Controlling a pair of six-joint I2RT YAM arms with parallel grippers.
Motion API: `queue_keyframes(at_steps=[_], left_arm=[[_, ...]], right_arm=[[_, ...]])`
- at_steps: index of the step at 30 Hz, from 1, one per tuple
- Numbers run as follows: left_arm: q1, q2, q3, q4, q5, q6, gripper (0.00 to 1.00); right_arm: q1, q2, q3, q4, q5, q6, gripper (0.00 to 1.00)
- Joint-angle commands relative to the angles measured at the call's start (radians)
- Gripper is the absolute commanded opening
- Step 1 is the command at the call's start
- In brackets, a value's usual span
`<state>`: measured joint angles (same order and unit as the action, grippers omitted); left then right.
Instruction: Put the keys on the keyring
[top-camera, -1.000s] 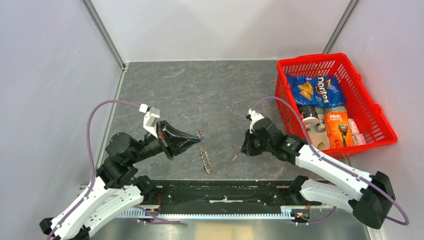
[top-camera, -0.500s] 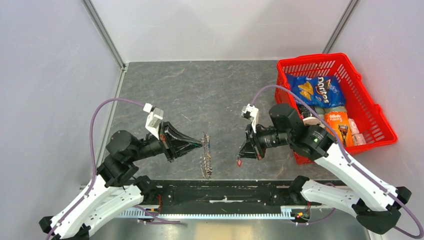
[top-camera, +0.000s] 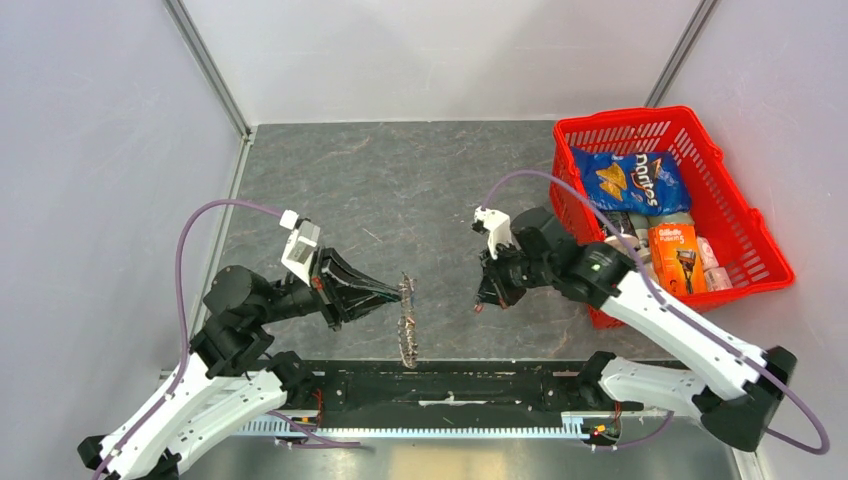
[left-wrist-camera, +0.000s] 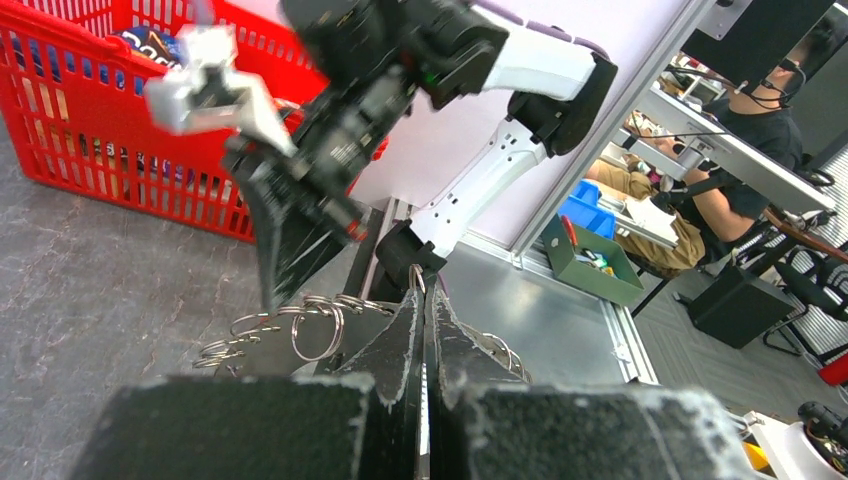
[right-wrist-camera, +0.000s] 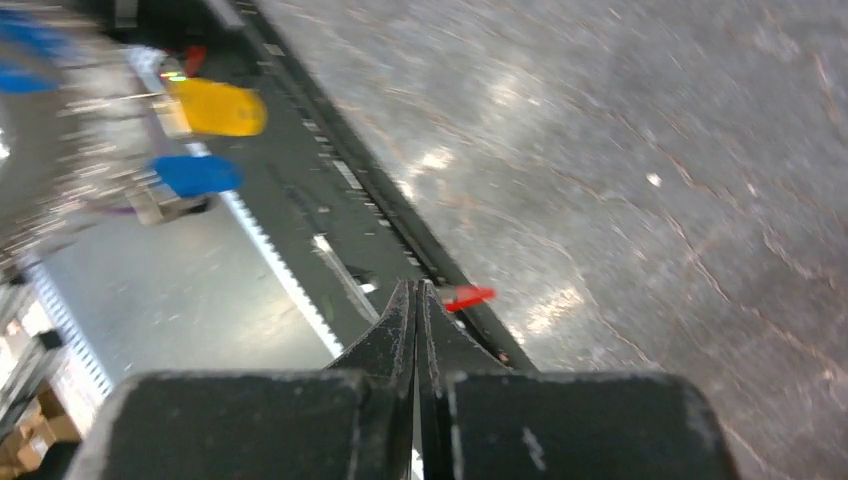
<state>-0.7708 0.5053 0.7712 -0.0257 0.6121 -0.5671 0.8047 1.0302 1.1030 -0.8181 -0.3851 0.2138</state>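
Observation:
My left gripper (top-camera: 397, 291) is shut on the rim of the keyring (top-camera: 408, 325), which hangs on edge well above the table. In the left wrist view the gripper's tips (left-wrist-camera: 421, 292) pinch one small loop, and the keyring (left-wrist-camera: 290, 325) with its row of wire loops spreads to the left. A key with a red tag (top-camera: 478, 309) is pinched in my right gripper (top-camera: 483, 302), a short way right of the keyring. The red tag (right-wrist-camera: 468, 296) sticks out beside the shut tips (right-wrist-camera: 417, 288). Blurred yellow (right-wrist-camera: 218, 107) and blue (right-wrist-camera: 196, 174) tags show at upper left.
A red basket (top-camera: 625, 115) with a chip bag and boxed goods stands at the right, close behind the right arm. A black rail (top-camera: 450, 385) runs along the near table edge under both grippers. Grey walls close in the table at the left and back.
The left gripper has raised the keyring a little. The right arm has swung and kept the red-tagged key pointed at the keyring.

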Motion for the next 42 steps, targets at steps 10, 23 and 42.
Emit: queue_keyframes(at_steps=[10,23,42], left_arm=[[-0.002,-0.012,0.028,0.032,-0.02,0.036,0.02],[-0.002,0.006,0.007,0.023,-0.015,0.044,0.02],[-0.002,0.039,-0.008,0.076,-0.01,0.037,0.02]], right_arm=[[-0.001,0.241,-0.292,0.643,0.463,0.156,0.0],[-0.001,0.394,-0.526,0.624,0.458,0.35,0.15],[-0.001,0.039,-0.485,0.411,0.443,0.373,0.5]])
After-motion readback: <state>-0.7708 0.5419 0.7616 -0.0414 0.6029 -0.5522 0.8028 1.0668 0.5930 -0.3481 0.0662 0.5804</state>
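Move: The right hand already holds the red-tagged key, and the bare table spot it is taken to lies about 8 cm ahead, 1 cm to its right and some 22 cm below. The big keyring, hanging from the left fingers, is roughly 17 cm to the right hand's left, 7 cm nearer the base and 6 cm higher. From the left hand, that table spot is about 14 cm ahead, 18 cm to the right and 37 cm down. The right hand lowers the red-tagged key some 21 cm, forward onto the table, opens, and rises about 6. ##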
